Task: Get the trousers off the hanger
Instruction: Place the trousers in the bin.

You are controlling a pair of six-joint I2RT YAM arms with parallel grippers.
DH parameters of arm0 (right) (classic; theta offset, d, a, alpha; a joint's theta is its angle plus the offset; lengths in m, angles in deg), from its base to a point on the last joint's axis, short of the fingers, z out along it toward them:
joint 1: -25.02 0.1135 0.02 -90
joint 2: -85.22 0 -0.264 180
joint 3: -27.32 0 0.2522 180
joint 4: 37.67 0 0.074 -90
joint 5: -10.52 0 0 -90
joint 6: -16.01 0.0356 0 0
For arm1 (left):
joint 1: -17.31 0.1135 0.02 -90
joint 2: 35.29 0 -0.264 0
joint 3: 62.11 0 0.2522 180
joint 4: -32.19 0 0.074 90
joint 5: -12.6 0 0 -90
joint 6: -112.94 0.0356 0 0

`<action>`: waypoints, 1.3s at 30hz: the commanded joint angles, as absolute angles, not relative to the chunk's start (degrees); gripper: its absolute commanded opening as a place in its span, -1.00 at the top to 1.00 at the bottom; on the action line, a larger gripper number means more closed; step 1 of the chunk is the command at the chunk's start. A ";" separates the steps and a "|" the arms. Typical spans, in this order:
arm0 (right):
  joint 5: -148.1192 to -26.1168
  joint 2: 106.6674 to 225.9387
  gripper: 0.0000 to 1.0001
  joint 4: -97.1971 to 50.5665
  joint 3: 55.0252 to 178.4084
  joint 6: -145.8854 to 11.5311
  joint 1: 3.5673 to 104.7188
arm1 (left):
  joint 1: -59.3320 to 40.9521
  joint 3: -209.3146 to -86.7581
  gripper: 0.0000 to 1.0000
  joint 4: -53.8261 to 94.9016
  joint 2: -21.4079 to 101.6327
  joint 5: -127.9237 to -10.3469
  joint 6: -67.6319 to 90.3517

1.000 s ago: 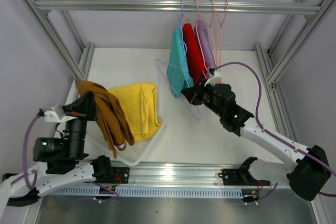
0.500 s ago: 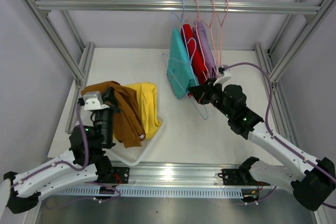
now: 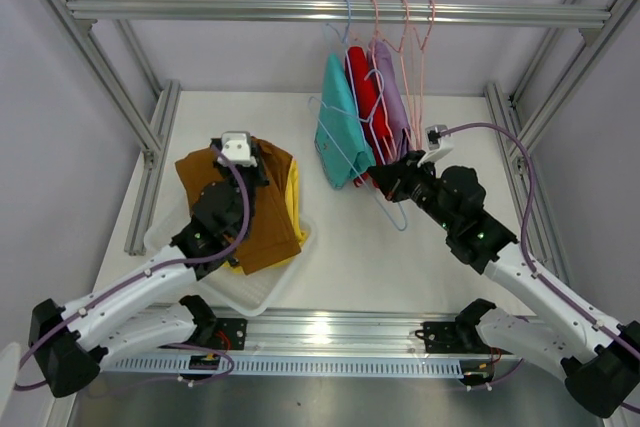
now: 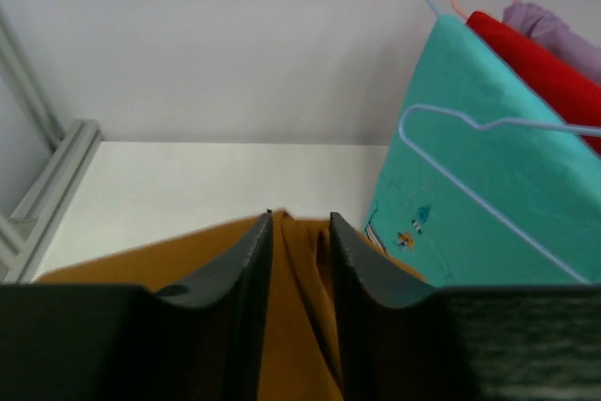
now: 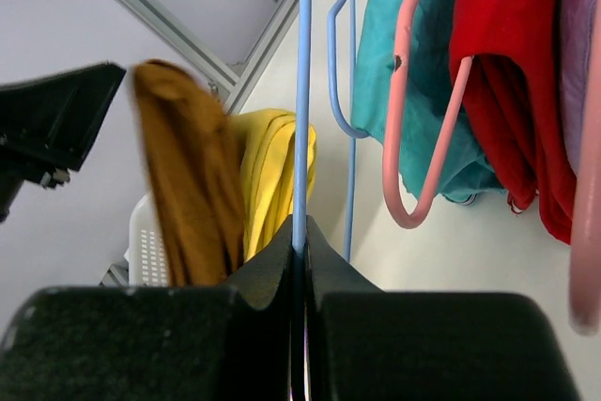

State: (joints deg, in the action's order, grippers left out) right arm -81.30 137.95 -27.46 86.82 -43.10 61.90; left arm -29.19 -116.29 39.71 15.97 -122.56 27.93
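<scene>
Brown trousers (image 3: 265,212) lie over yellow trousers (image 3: 293,197) in a white tray (image 3: 250,292). My left gripper (image 3: 258,159) hovers at their far end. In the left wrist view its jaws (image 4: 300,232) stand slightly apart, open, with a loose fold of the brown trousers (image 4: 300,326) between them. Teal (image 3: 338,132), red (image 3: 365,107) and lilac trousers (image 3: 393,97) hang on hangers from the rail (image 3: 300,12). My right gripper (image 3: 385,179) is shut on the wire of an empty blue hanger (image 5: 302,91), below the teal trousers.
Empty pink hangers (image 3: 415,57) hang on the rail beside the lilac trousers, and one pink hanger (image 5: 413,91) swings close to my right fingers. Aluminium frame posts (image 3: 145,137) stand at both table sides.
My left arm swung the brown trousers from the left edge over the tray, laid them on the yellow pair, and its jaws parted. My right gripper drifted right with the blue hanger.
</scene>
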 commanded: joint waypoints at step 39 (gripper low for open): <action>-60.88 115.55 1.00 16.25 120.09 -63.88 64.83 | -27.08 -143.28 -0.99 -0.90 12.26 -107.72 22.85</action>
State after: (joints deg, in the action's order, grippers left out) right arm -70.64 115.83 10.31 118.01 -59.82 64.61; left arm -27.51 -143.24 -2.08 12.96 -108.20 20.63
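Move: The bin's middle lies some 10 cm back from the left hand, about 9 to its left and roughly 28 below. The brown trousers in its fingers have their middle about 7 back, 3 left and 12 below; the yellow trousers lie in the bin about 5 back, 5 left and 24 below. The turquoise trousers hang about 7 ahead, 16 right and 5 lower. From the right hand, its blue hanger's middle is 4 ahead, 3 left and 3 up; the turquoise trousers are 8 ahead, 7 left and 2 lower. Opening wide, the left hand lets go of the brown trousers over the bin and, after a small nudge forward and right, lifts about 15 cm while drawing back and turning slightly clockwise, then sinks about half of that again. The right hand starts slowly, then carries the pinched blue hanger up, right and back, away from the hanging clothes, some 25 cm in all, fingers tipping up about 20 degrees. ##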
